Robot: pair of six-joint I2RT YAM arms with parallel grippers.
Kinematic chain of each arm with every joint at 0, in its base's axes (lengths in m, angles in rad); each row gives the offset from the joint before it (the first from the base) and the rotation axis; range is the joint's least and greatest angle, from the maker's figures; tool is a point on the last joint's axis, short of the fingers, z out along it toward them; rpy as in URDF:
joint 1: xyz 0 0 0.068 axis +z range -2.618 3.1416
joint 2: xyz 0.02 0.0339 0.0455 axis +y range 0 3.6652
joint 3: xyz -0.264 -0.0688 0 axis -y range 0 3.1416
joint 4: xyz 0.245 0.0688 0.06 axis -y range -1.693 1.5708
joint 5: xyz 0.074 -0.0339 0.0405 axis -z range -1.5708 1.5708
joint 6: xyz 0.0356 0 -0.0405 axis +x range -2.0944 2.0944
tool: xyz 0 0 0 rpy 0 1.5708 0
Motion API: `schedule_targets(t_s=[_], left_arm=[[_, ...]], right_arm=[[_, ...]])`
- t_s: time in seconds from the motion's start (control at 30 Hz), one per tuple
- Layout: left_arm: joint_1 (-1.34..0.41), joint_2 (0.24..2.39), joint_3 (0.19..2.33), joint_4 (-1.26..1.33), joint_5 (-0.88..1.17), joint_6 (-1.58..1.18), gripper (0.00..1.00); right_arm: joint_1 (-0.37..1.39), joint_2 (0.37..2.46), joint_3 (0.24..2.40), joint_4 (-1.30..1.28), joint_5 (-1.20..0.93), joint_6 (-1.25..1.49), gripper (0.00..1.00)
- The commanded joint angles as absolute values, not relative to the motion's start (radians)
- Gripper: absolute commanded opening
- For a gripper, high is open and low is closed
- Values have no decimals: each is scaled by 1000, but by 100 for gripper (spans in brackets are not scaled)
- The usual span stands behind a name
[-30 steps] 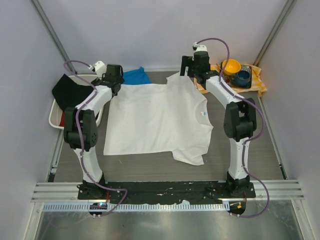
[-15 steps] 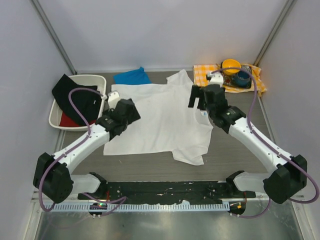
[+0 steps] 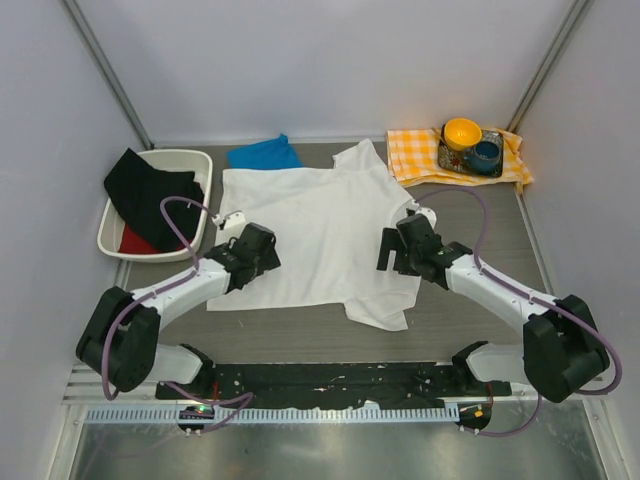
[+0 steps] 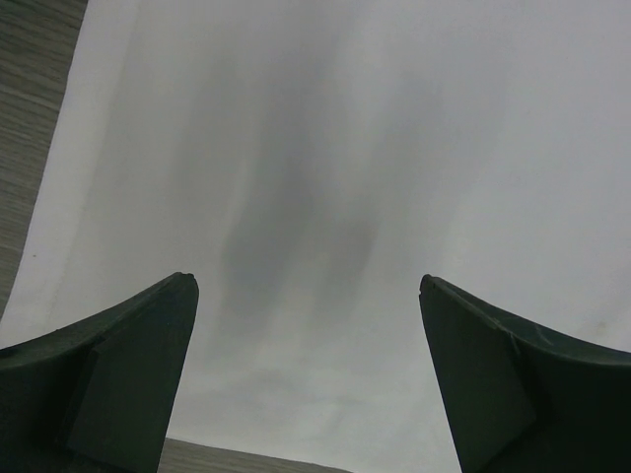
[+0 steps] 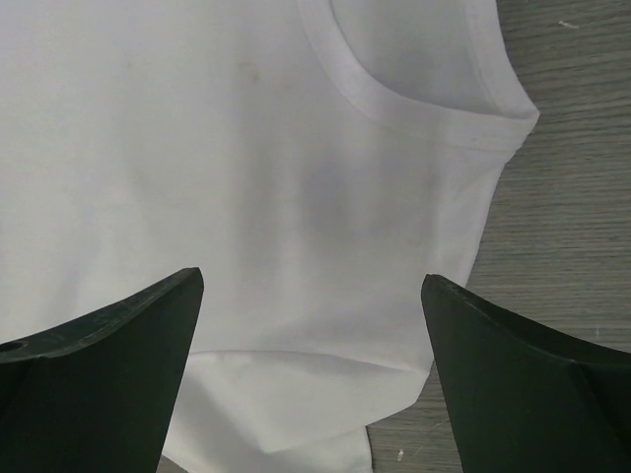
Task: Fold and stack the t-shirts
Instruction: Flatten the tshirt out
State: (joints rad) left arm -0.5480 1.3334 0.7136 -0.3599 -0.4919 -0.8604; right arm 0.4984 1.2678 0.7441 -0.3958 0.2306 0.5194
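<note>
The white t-shirt (image 3: 320,225) lies spread flat in the middle of the table, collar to the right, one sleeve at the back and one at the front. Behind its far left corner sits the blue t-shirt (image 3: 263,154), a small folded square. My left gripper (image 3: 264,252) hovers open over the shirt's left hem; in the left wrist view only white cloth (image 4: 315,148) lies between its fingers (image 4: 306,281). Over the collar side hangs my right gripper (image 3: 392,250), also open. The right wrist view shows the collar (image 5: 414,108) and near sleeve (image 5: 296,404) below that gripper (image 5: 312,276).
A white bin (image 3: 180,153) with black and red cloth stands at the back left. At the back right an orange-and-white checked cloth (image 3: 415,155) carries a tray with an orange bowl (image 3: 462,130) and a blue cup (image 3: 487,153). Grey walls close three sides.
Both arms have drawn back from the shirt's far edge toward the near side and now sit low over the shirt's left and right sides. Both grippers stayed open.
</note>
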Motion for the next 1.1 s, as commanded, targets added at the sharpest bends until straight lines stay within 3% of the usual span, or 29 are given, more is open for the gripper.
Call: schedule_targets(t_s=[0.0,0.17,0.47,1.07], left_arm=[[-546,1402,742,-258,-499,-844,100],[-548,1480,778,-253,-499,-838,100],[-548,1535,793,-244,-457,-868,99],[-614,1623,862,-204,-383,-907,98]], right_arm=[[499,1285,703,-305,155,600,99],[499,1339,661,-270,121,620,99],[499,1402,706,-414,376,683,99],[347,1284,718,-528,480,686,100]])
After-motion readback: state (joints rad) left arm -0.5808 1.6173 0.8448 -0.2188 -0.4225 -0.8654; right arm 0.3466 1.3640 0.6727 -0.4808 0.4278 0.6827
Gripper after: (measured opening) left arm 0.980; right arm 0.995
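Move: Below both open hands lies the white t-shirt, some 4 to 5 cm down. Its middle is about 9 cm ahead and 19 cm left of the right hand, with the collar 12 cm ahead and 6 cm right of that hand, and the near sleeve 9 cm back and 3 cm left. From the left hand the shirt's middle is about 10 cm ahead and 14 cm right; the near hem corner is 8 cm back and 12 cm left. Sinking about 5 cm and drawing slightly back, the right hand comes down on the cloth ahead of the near sleeve, then sweeps some 9 cm right towards the shoulder edge, turning about 20 degrees clockwise. The left hand drops onto the hem end, then slides right and a little forward, its fingertips dragging the cloth. Both grippers stay open. ##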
